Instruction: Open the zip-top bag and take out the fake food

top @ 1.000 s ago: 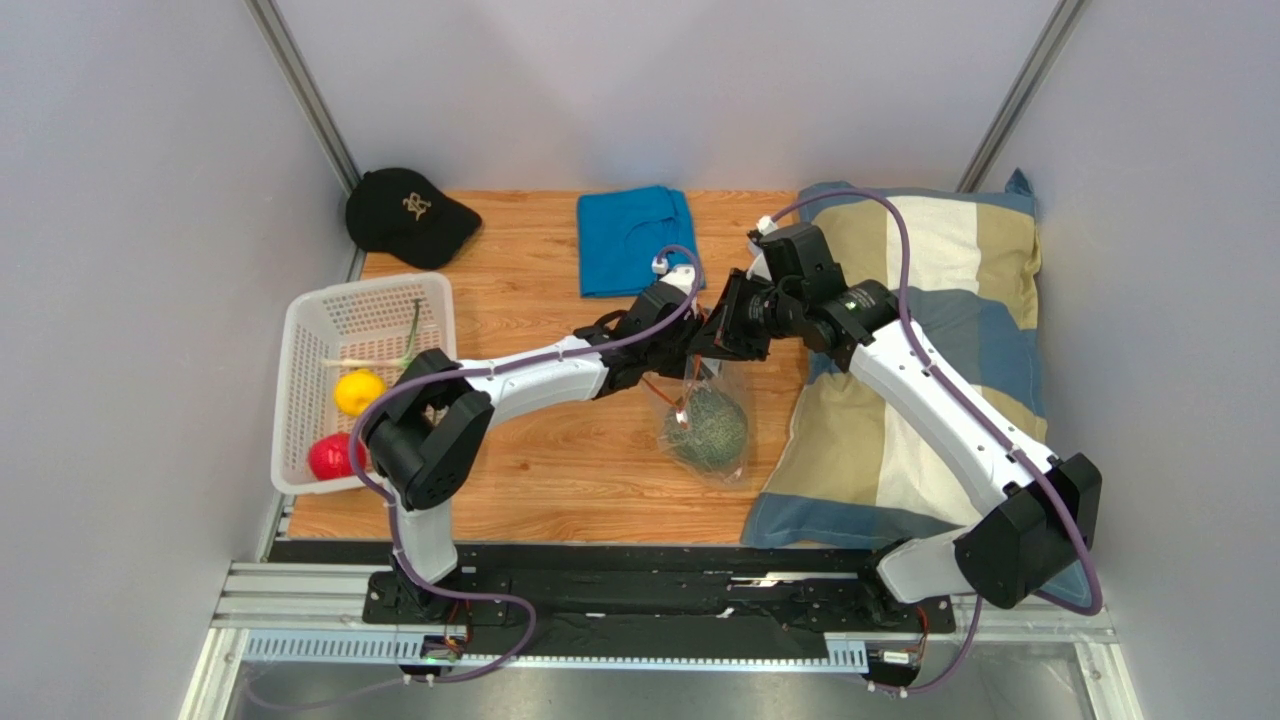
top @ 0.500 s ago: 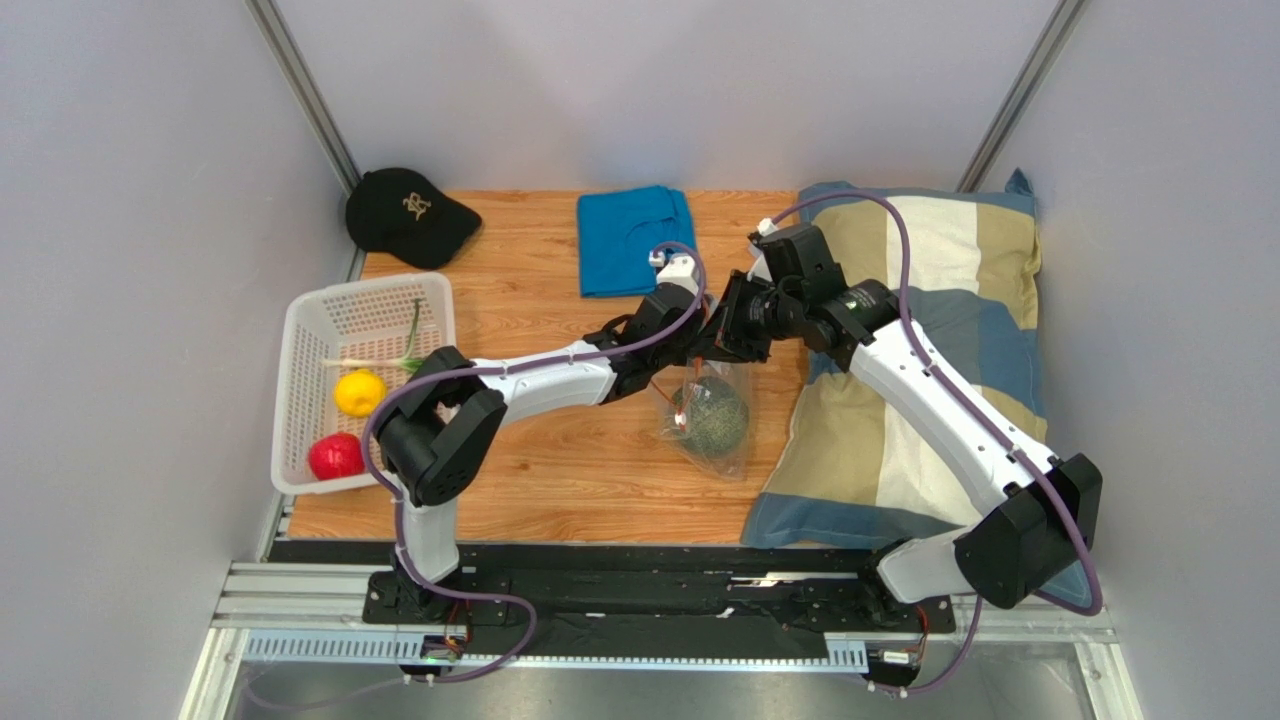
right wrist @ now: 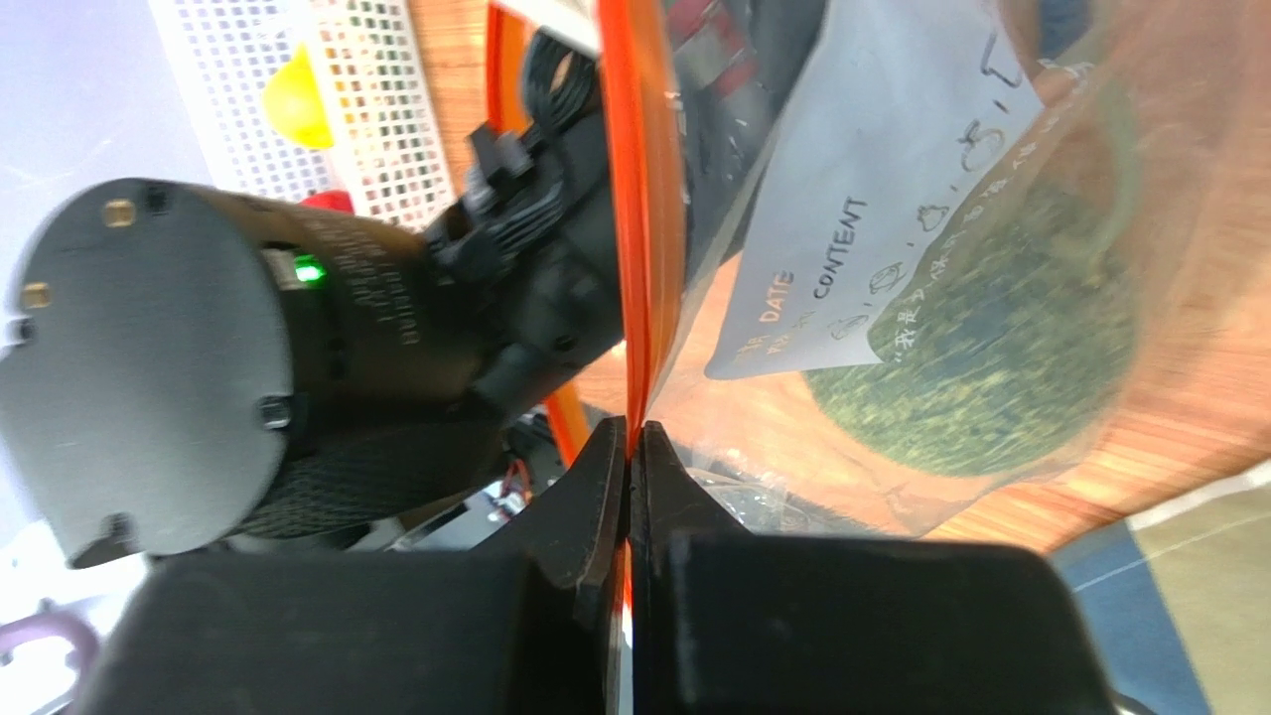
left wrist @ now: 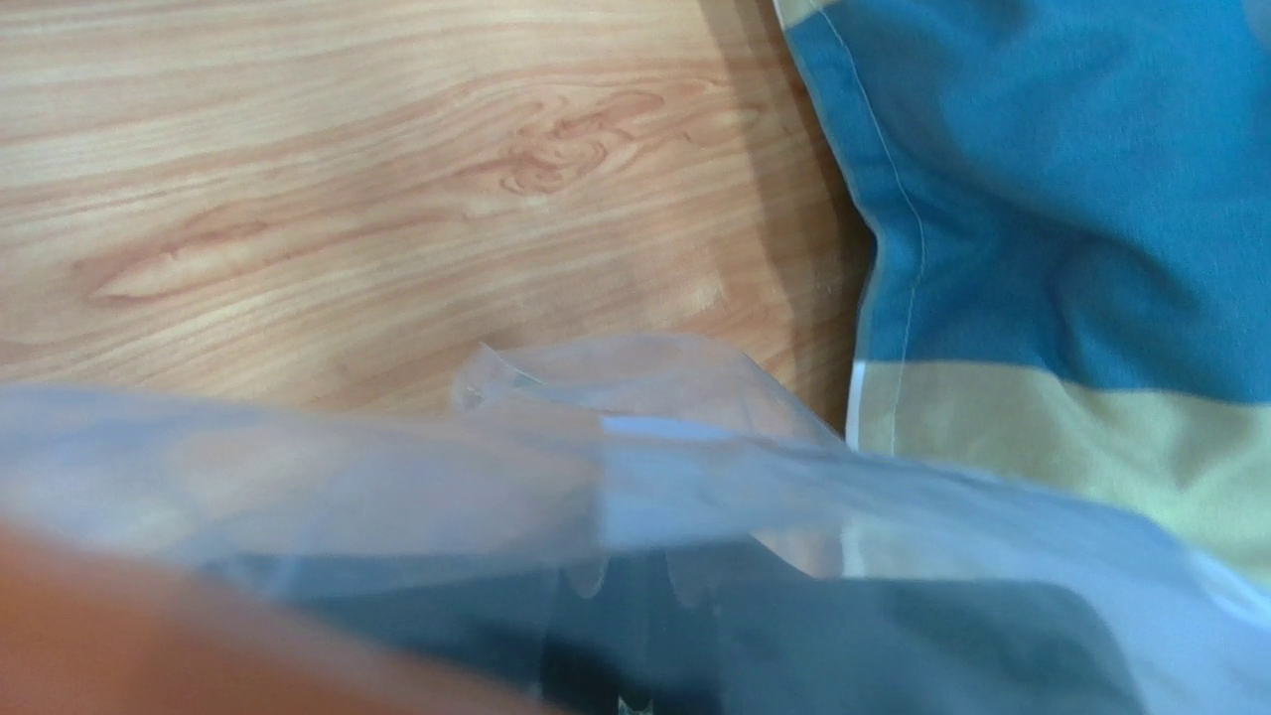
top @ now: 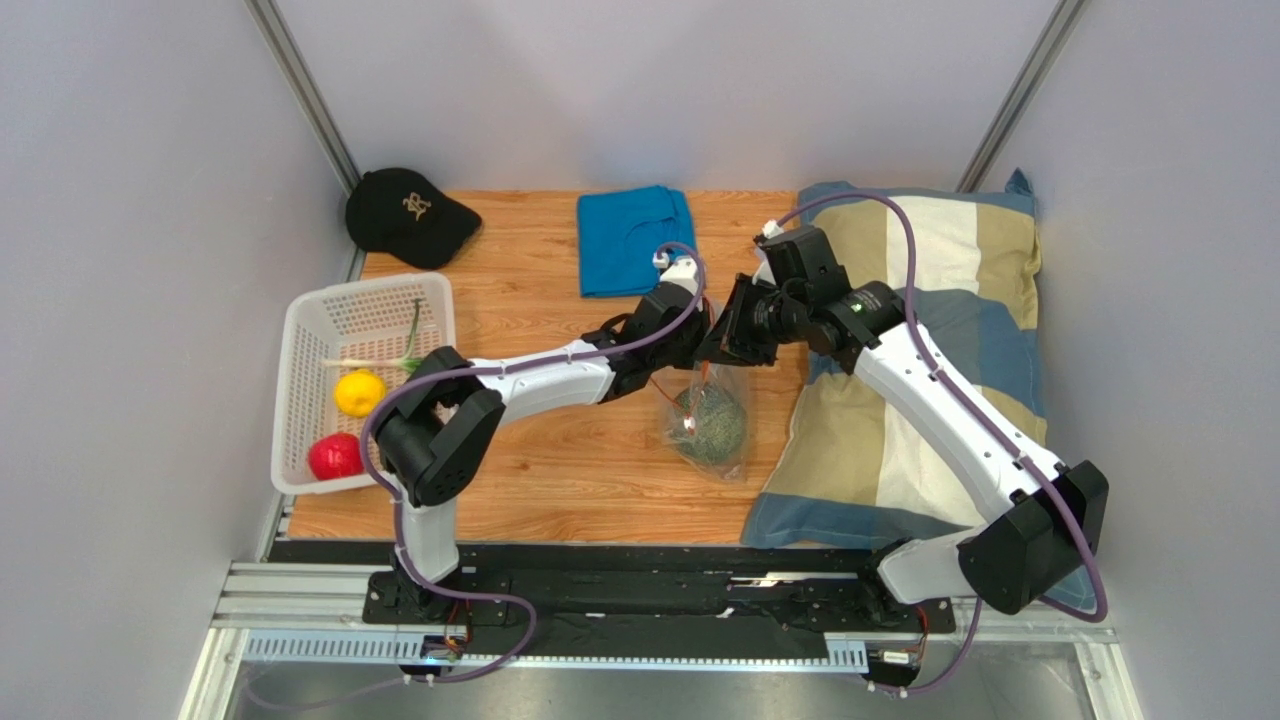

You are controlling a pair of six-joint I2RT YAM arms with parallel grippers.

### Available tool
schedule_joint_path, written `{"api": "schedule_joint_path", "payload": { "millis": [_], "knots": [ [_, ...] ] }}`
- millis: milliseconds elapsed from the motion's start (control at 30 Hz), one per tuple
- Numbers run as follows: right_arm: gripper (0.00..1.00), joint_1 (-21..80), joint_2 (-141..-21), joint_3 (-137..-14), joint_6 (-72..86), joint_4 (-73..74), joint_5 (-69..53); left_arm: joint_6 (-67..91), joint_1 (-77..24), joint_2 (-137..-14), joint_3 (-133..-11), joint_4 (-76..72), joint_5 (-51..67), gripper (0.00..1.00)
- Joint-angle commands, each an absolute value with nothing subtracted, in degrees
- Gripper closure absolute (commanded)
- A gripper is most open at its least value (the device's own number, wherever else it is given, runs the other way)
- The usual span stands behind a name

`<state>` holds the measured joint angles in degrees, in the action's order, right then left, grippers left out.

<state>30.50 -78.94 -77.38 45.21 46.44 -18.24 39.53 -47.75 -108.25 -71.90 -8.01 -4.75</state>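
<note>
The zip-top bag [top: 706, 423] hangs by its top edge between my two grippers over the wooden table, with the grey-green leafy ball [top: 709, 426] inside. My right gripper [right wrist: 630, 432] is shut on the bag's orange-red zip strip [right wrist: 636, 224]. The ball [right wrist: 1000, 343] and a white label [right wrist: 880, 194] show through the plastic. My left gripper [top: 691, 333] is at the other side of the bag's mouth. Clear plastic [left wrist: 672, 492] covers its fingers in the left wrist view. The yellow fruit [top: 358, 393] and red fruit [top: 332, 456] lie in the white basket [top: 361, 308].
A blue and tan pillow [top: 939, 338] lies along the right side, close to the bag, and shows in the left wrist view [left wrist: 1074, 194]. A folded blue cloth [top: 634, 237] and a black cap [top: 409, 215] lie at the back. The basket stands at the left edge.
Both grippers have shifted slightly right with the bag's top edge. The bag and the leafy ball have swung a little with them.
</note>
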Motion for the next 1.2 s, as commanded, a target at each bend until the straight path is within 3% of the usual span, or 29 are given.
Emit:
{"api": "schedule_joint_path", "payload": {
  "millis": [0,200,667,967,1167],
  "knots": [
    [1.00,30.5,-77.3,-80.5,41.5,47.0,-13.8,36.9,-47.5,-100.6,-73.1,-0.6,1.2,1.00],
    [1.00,30.5,-74.1,-79.6,37.4,48.3,-7.9,32.8,-47.5,-92.3,-74.0,10.2,2.3,1.00],
    [1.00,30.5,-73.9,-80.1,39.4,48.3,-9.8,25.0,-49.0,-79.9,-78.2,18.5,-2.9,1.00],
    [1.00,30.6,-77.6,-83.3,38.4,48.2,-12.7,21.4,-49.3,-77.7,-80.8,13.4,11.5,1.00],
    [1.00,31.1,-77.9,-83.5,35.0,51.2,-11.2,19.5,-48.9,-74.4,-85.9,19.2,1.8,1.00]
  ]
}}
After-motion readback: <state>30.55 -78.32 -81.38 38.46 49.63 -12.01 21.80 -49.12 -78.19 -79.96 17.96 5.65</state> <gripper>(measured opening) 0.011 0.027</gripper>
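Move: The left gripper is inside the bag, shut on a green stem. From it the bag's open mouth lies about 12 cm back, 8 cm to the left and 8 cm up; the melon's middle is some 8 cm back, 5 cm left and 6 cm below. The white basket stands roughly 52 cm to its left, level with it in reach, 9 cm lower. From the right gripper, pinching the bag's rim, the melon is about 17 cm below, 1 cm ahead and 1 cm left. Keep the left fingers shut on the green stem and draw them up about 21 cm towards the bag's mouth, easing back some 10 cm and left about 6 cm, while the fingers tilt up and swing clockwise, each under 20 degrees. Keep the right pinch on the rim; shift it about 3 cm right and 2 cm up, then ease slightly back left. ##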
